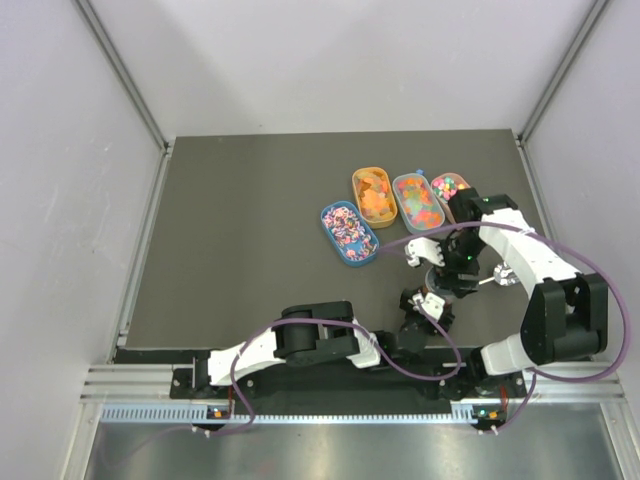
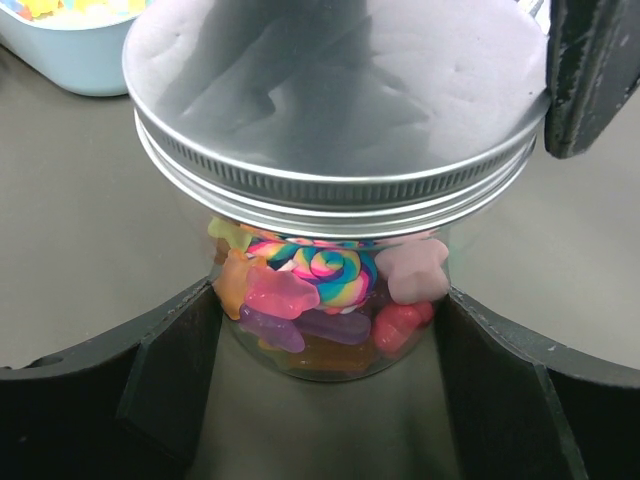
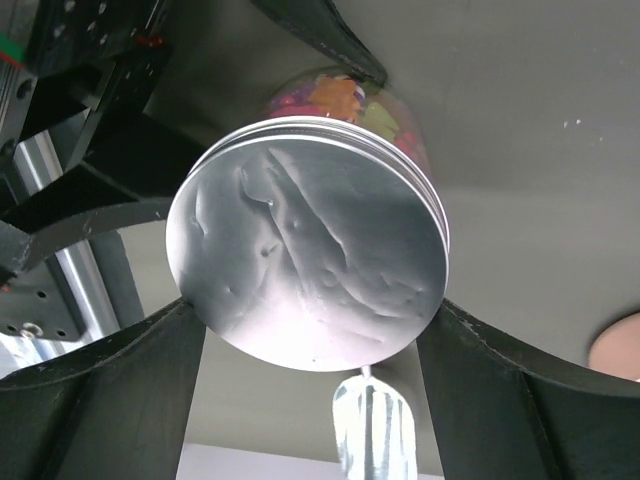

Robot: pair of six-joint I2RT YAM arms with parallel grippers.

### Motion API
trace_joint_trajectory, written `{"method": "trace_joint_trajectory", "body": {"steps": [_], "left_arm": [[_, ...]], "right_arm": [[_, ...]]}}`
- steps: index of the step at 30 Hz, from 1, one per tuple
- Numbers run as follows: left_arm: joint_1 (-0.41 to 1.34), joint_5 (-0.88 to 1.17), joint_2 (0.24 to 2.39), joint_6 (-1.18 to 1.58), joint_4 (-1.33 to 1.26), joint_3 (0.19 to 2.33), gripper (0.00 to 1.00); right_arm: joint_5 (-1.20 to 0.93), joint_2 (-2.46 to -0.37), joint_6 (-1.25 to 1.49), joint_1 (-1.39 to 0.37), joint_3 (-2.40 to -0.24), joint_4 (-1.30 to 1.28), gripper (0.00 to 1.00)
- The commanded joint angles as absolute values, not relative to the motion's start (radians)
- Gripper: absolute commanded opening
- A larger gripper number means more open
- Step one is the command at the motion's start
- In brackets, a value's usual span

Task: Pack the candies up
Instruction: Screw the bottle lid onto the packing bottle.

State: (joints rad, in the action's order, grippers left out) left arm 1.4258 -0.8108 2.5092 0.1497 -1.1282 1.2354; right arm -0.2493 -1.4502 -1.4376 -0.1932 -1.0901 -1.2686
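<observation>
A clear jar (image 2: 330, 300) with a silver screw lid (image 2: 340, 90) stands on the dark mat, part-filled with candies (image 2: 300, 300): gummies and a rainbow swirl. My left gripper (image 2: 330, 335) has its fingers against both sides of the jar's base. From above, my right gripper (image 3: 312, 310) closes on the lid (image 3: 310, 260); one of its fingers (image 2: 590, 80) rests at the rim. In the top view the jar (image 1: 437, 280) sits between the two grippers. More candies fill four oval trays: blue (image 1: 348, 233), orange (image 1: 375, 196), grey (image 1: 418, 200) and pink (image 1: 450, 185).
A shiny metal scoop (image 3: 370, 430) lies on the mat just beyond the jar. A light blue tray (image 2: 70, 60) is close behind the jar's left. Grey walls enclose the mat (image 1: 240, 250) on three sides.
</observation>
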Motion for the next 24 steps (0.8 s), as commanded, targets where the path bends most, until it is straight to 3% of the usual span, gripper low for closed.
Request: {"method": "trace_joint_trajectory", "body": {"steps": [1, 13, 15, 17, 18, 24], "left_arm": [[1.397, -0.627, 2.953, 0.451, -0.123, 1.065, 0.00], [1.397, -0.679, 2.945, 0.492, -0.097, 1.065, 0.00], [1.408, -0.733, 2.951, 0.524, -0.066, 1.075, 0.00], [1.419, -0.745, 2.951, 0.540, -0.052, 1.080, 0.00], [1.420, -0.749, 2.951, 0.540, -0.048, 1.081, 0.00], [1.417, -0.753, 2.953, 0.549, -0.040, 1.072, 0.00]], "right_arm": [[-0.474, -1.485, -1.273, -0.215, -1.008, -1.344, 0.00], [-0.499, -1.585, -1.100, -0.196, -1.126, -1.397, 0.00], [-0.482, -1.566, -1.115, -0.192, -1.102, -1.382, 0.15], [-0.431, -1.542, -1.143, -0.184, -1.056, -1.342, 0.38], [-0.417, -1.519, -1.181, -0.176, -1.045, -1.313, 0.99], [-0.382, -1.425, -1.438, -0.132, -1.017, -1.290, 1.00]]}}
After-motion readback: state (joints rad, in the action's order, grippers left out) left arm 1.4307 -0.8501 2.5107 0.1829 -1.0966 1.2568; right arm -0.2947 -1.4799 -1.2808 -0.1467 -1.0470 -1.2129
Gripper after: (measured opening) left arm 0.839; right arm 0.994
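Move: The lid sits between the right fingers, its middle about 1 cm below the right hand point. The scoop lies some 14 cm to its right and 3 cm farther out, about 9 cm down; the clear candy box stands roughly 20 cm ahead and 7 cm left, 8 cm lower. The left hand has the packing bottle between its fingers, with the lid about 6 cm straight above that hand. Still gripping the lid by its rim from above, the right fingers twist it clockwise some 10 to 15 degrees on the bottle, the wrist tipping slightly, then open wide and let go; the hand sinks about 1.5 cm around the lid. The left hand stays put, keeping its hold on the bottle against the twist. ##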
